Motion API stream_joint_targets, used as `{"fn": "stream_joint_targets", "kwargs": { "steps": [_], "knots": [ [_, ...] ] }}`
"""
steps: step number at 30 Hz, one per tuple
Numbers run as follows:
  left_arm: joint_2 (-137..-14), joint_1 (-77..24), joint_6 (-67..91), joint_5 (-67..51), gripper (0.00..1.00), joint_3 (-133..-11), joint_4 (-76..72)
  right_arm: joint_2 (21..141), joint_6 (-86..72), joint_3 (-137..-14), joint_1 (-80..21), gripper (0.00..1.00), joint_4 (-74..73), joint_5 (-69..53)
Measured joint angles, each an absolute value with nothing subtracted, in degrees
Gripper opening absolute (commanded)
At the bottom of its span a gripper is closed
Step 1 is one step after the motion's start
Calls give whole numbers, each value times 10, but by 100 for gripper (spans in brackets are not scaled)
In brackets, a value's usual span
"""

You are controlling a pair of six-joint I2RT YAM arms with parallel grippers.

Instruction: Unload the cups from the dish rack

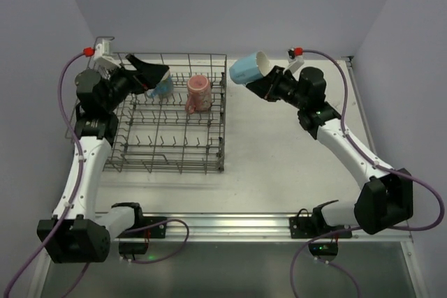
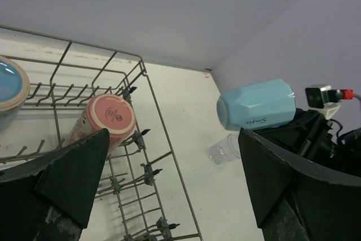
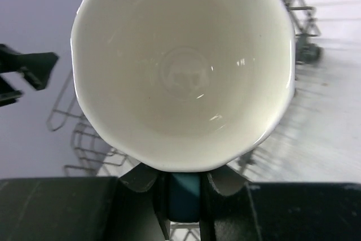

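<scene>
The grey wire dish rack [image 1: 167,167] sits at the left of the table. In it a pink mug [image 1: 199,93] leans on the tines, and a blue mug [image 1: 162,88] lies in the back left corner. My left gripper [image 1: 155,77] hovers open over that blue mug, holding nothing. In the left wrist view its open jaws [image 2: 175,179] frame the pink mug [image 2: 107,118] and the rack's right rim [image 2: 163,122]. My right gripper [image 1: 260,79] is shut on the handle of the light blue mug [image 1: 246,70], held tilted in the air just right of the rack. Its white inside [image 3: 183,66] fills the right wrist view. A clear glass [image 2: 224,149] stands on the table below it.
The white table [image 1: 279,165] stretches to the right of the rack. Purple walls close the back and both sides. A metal rail [image 1: 230,225] with both arm bases runs along the near edge.
</scene>
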State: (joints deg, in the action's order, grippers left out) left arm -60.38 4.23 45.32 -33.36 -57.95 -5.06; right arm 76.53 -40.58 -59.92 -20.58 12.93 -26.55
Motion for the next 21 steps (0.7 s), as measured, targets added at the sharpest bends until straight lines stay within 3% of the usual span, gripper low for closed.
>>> {"fn": "stream_joint_targets", "kwargs": {
  "steps": [9, 21],
  "knots": [
    [-751, -80, 322, -199, 100, -689, 128, 865, -303, -713, -187, 0, -88, -116],
    [-846, -136, 244, -41, 100, -790, 233, 975, -241, -741, -185, 0, -159, 22]
  ]
}}
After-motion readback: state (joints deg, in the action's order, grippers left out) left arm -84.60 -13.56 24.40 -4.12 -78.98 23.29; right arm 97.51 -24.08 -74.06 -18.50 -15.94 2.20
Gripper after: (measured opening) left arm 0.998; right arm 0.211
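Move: The left hand, empty, has the pink mug in the rack about 17 cm ahead, 10 cm to its right and 24 cm below; the blue mug is some 20 cm ahead of the hand, 6 cm to its left, at similar depth. The right hand holds the light-blue cup; its clear table spot is roughly 12 cm ahead, 10 cm right and 27 cm down. From that hand, the rack's right side is 14 cm left and 3 cm ahead, and a clear glass 30 cm right, 7 cm ahead. Still pinching the light-blue cup by its handle, the right hand lowers it about 17 cm towards the open table, also going right and forward away from the rack, fingers tipping down some 40 degrees. The open left hand sinks about 11 cm and reaches 7 cm forward, with some rightward travel, towards the pink mug, rolling left side up and pitching down without touching it. ##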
